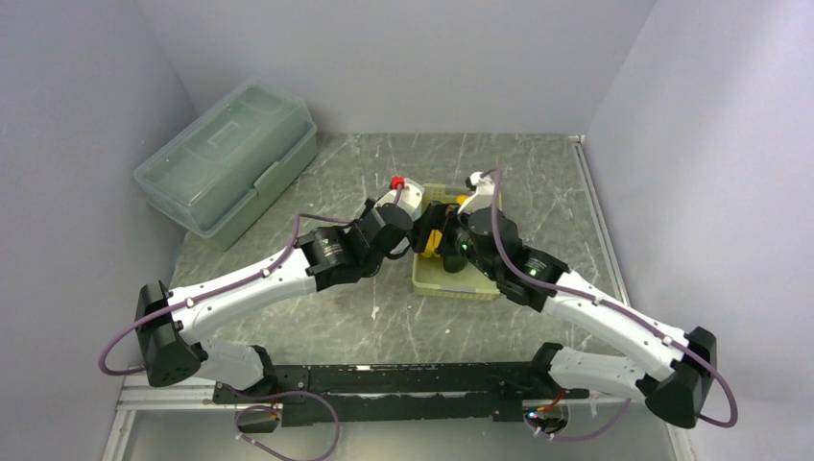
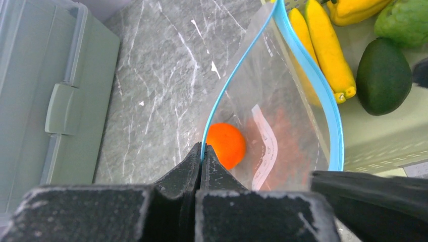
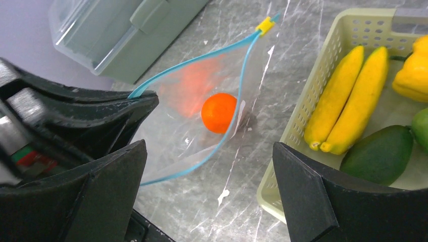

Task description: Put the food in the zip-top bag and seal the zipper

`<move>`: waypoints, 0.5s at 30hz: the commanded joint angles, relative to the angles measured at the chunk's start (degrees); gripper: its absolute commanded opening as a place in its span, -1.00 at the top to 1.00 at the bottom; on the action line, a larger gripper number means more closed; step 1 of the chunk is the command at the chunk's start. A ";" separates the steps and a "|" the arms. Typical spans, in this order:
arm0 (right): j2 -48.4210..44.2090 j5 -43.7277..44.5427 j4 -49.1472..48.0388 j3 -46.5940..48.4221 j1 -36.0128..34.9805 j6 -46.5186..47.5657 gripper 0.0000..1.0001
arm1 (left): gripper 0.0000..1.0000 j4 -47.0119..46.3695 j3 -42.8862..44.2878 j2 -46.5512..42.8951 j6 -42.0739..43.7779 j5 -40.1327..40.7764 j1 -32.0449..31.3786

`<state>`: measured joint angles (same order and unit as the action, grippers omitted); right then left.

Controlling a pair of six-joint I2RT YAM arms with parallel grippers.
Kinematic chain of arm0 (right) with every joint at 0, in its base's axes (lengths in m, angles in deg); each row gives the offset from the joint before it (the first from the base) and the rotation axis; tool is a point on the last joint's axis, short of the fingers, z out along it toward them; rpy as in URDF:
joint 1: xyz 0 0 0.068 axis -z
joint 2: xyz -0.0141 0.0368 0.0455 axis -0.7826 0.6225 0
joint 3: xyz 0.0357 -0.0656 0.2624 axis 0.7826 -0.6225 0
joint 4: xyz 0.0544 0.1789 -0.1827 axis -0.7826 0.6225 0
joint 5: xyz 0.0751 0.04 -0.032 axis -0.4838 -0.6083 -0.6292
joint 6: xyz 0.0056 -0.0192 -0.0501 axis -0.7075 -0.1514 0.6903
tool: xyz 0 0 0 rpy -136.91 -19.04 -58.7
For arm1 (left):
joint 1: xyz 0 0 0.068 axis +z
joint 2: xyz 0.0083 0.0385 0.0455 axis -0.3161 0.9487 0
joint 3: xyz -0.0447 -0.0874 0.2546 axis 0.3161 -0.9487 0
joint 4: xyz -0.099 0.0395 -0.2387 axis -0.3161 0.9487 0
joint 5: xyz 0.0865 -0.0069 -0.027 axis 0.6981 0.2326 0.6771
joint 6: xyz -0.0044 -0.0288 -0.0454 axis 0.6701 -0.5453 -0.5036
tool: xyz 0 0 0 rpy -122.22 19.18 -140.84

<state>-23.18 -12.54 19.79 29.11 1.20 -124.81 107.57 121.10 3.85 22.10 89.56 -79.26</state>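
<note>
The clear zip-top bag (image 2: 282, 116) is held up with its mouth open. My left gripper (image 2: 202, 154) is shut on the teal-blue zipper (image 2: 220, 85) at the bag's rim. A round orange (image 3: 219, 112) lies inside the bag. My right gripper (image 3: 209, 151) stands wide open and empty above the table, between the bag and the basket (image 3: 323, 65). The rest of the food lies in the basket: two yellow banana pieces (image 3: 348, 101), a dark green avocado (image 3: 381, 154), a yellow piece (image 3: 411, 70) and a light green one (image 3: 421, 128). A yellow slider (image 3: 264, 24) sits at the zipper's far end.
A large translucent lidded storage box (image 1: 226, 158) stands at the back left of the marbled table (image 1: 538, 182). The pale perforated basket (image 1: 461, 288) sits in the middle, under both wrists. Grey walls close in the left, back and right sides.
</note>
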 commanded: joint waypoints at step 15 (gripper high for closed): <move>-7.89 15.55 16.08 -1.43 0.34 3.13 -0.99 | 1.00 0.91 1.39 -1.59 -1.06 2.71 -0.25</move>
<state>-33.00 -3.23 28.66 24.65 1.20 -122.21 108.07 121.10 3.83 22.10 90.69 -79.26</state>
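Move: The avocado, apparently the next food, lies in the basket about 8 cm to the right of the right hand, 5 cm ahead and roughly 20 cm below. At similar depth, the two long yellow vegetables are some 10 cm ahead and 3 cm right, the yellow pepper about 15 cm ahead and 11 cm right. The bagged orange sits about 12 cm left, 3 cm ahead. From the left hand the avocado is roughly 15 cm right and 3 cm ahead. The zip-top bag's open mouth is left behind as the wide-open, empty right hand slides some 6 cm to the right, over the basket towards the avocado, easing back about 1 cm. It rises slightly, then sinks about 2 cm, the wrist turning some 10 degrees clockwise with its left side dipping. The closed left fingers keep their pinch on the bag's blue rim, holding it nearly still. ##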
